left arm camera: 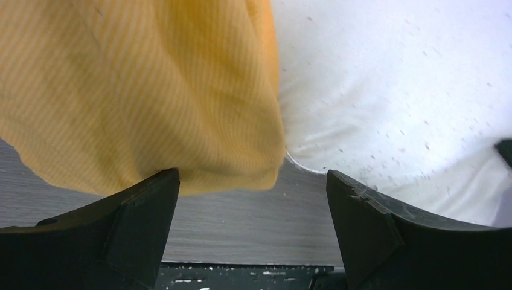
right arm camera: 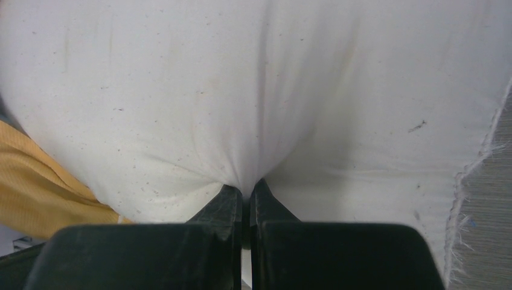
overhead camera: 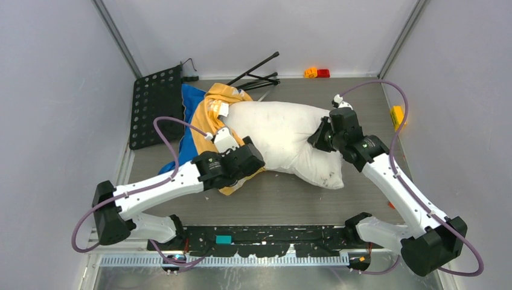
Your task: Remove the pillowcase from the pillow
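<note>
The white pillow (overhead camera: 284, 136) lies across the middle of the table, its left end still inside the pillowcase (overhead camera: 205, 112), which is bunched there with orange-yellow and blue showing. My right gripper (overhead camera: 318, 138) is shut on a pinch of the pillow's white fabric (right arm camera: 247, 151) near its right end. My left gripper (overhead camera: 252, 158) stands open at the pillow's near left edge. In the left wrist view the orange-yellow pillowcase (left arm camera: 139, 90) hangs above the left finger, the pillow (left arm camera: 398, 90) is over the right one, and the pillowcase's lower edge reaches between the fingertips, with bare table below it.
A black perforated panel (overhead camera: 156, 107) leans at the back left. A folded black stand (overhead camera: 259, 75) lies at the back, with small orange and red blocks (overhead camera: 317, 73) beside it. A yellow block (overhead camera: 396, 115) sits at the right edge.
</note>
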Available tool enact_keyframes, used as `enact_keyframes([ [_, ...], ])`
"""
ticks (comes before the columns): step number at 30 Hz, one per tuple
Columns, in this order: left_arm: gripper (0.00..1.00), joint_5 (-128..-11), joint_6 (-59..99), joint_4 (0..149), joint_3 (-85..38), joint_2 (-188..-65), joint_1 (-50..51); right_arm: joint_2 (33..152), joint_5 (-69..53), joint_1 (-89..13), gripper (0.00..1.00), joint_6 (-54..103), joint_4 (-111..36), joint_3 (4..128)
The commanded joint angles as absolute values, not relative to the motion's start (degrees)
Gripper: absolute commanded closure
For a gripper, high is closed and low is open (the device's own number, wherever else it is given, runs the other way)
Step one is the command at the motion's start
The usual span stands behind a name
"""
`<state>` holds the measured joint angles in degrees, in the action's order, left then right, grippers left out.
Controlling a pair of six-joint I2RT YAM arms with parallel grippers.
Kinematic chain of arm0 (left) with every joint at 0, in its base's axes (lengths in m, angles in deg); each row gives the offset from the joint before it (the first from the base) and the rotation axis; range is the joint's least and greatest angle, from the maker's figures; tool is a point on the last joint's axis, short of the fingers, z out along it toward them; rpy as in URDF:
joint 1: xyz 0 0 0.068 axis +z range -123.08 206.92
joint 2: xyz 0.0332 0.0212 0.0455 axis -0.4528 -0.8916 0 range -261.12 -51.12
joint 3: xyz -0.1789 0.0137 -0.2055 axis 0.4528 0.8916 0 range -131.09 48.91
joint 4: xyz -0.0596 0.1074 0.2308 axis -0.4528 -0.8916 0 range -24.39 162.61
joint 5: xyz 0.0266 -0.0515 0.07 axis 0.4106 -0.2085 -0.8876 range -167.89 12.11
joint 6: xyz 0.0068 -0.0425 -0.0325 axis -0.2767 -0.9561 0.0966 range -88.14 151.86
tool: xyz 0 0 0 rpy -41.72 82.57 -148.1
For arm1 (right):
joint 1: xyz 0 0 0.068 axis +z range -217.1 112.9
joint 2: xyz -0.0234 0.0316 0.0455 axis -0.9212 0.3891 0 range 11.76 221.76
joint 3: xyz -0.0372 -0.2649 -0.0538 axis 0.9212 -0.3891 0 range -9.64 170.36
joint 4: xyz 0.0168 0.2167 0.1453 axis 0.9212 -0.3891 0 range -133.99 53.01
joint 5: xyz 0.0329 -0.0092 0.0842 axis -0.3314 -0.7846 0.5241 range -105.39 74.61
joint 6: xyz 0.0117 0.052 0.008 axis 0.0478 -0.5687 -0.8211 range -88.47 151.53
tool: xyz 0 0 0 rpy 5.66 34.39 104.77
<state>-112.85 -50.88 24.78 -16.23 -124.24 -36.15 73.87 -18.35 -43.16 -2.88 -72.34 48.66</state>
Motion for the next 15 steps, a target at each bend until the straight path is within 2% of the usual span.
enact_keyframes([
  [1, 0.07, -116.17, -52.43, 23.09, -16.06, -126.6, -32.72, 70.89, -19.63, -42.8, 1.0, -3.89, -67.66, 51.15],
  [2, 0.08, -114.46, -51.5, 24.92, -14.91, -126.88, -31.68, 70.61, -19.69, -42.79, 1.0, -3.88, -67.71, 51.03],
  [4, 0.2, -112.59, -50.86, 27.24, -11.87, -126.87, -30.69, 70.2, -19.8, -42.78, 1.0, -3.98, -67.94, 50.77],
  [7, 0.53, -113.7, -51.14, 27.1, -8.35, -124.84, -30.65, 69.36, -21.62, -42.77, 1.0, -3.45, -69.08, 50.49],
  [9, 0.69, -115.67, -50.45, 25.12, -6.74, -122.85, -30.28, 68.99, -23.97, -42.81, 1.0, -2.86, -70.49, 50.52],
  [13, 0.85, -119.09, -41.49, 18.22, -6.51, -118.87, -26.4, 69.63, -31.14, -42.81, 1.0, -0.42, -76.03, 52.38],
  [15, 0.89, -121.03, -38.88, 13.68, -6.21, -116.14, -22.95, 69.49, -37.74, -43.04, 1.0, 0.96, -78.44, 53.03],
])
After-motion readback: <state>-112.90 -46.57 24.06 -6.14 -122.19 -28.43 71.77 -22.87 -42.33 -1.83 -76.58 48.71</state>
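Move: The loose yellow fold of the pillowcase lies about 6 cm to the left of my open left hand, some 2 cm ahead and 7 cm below it. The bare pillow's middle is about 11 cm to that hand's right and 3 cm ahead, while the case's blue part lies some 20 cm to its left and 9 cm ahead. From my right hand, which already pinches the pillow, the fold is about 25 cm to the left and 2 cm back. I sweep my left hand about 6 cm to the left and as far down into the yellow fold beside the pillow, rolling it some 10 degrees so its left side rises, and shut the wide-open fingers until they pinch the cloth. My right hand keeps its pinch on the pillow and eases a couple of centimetres right and back. ##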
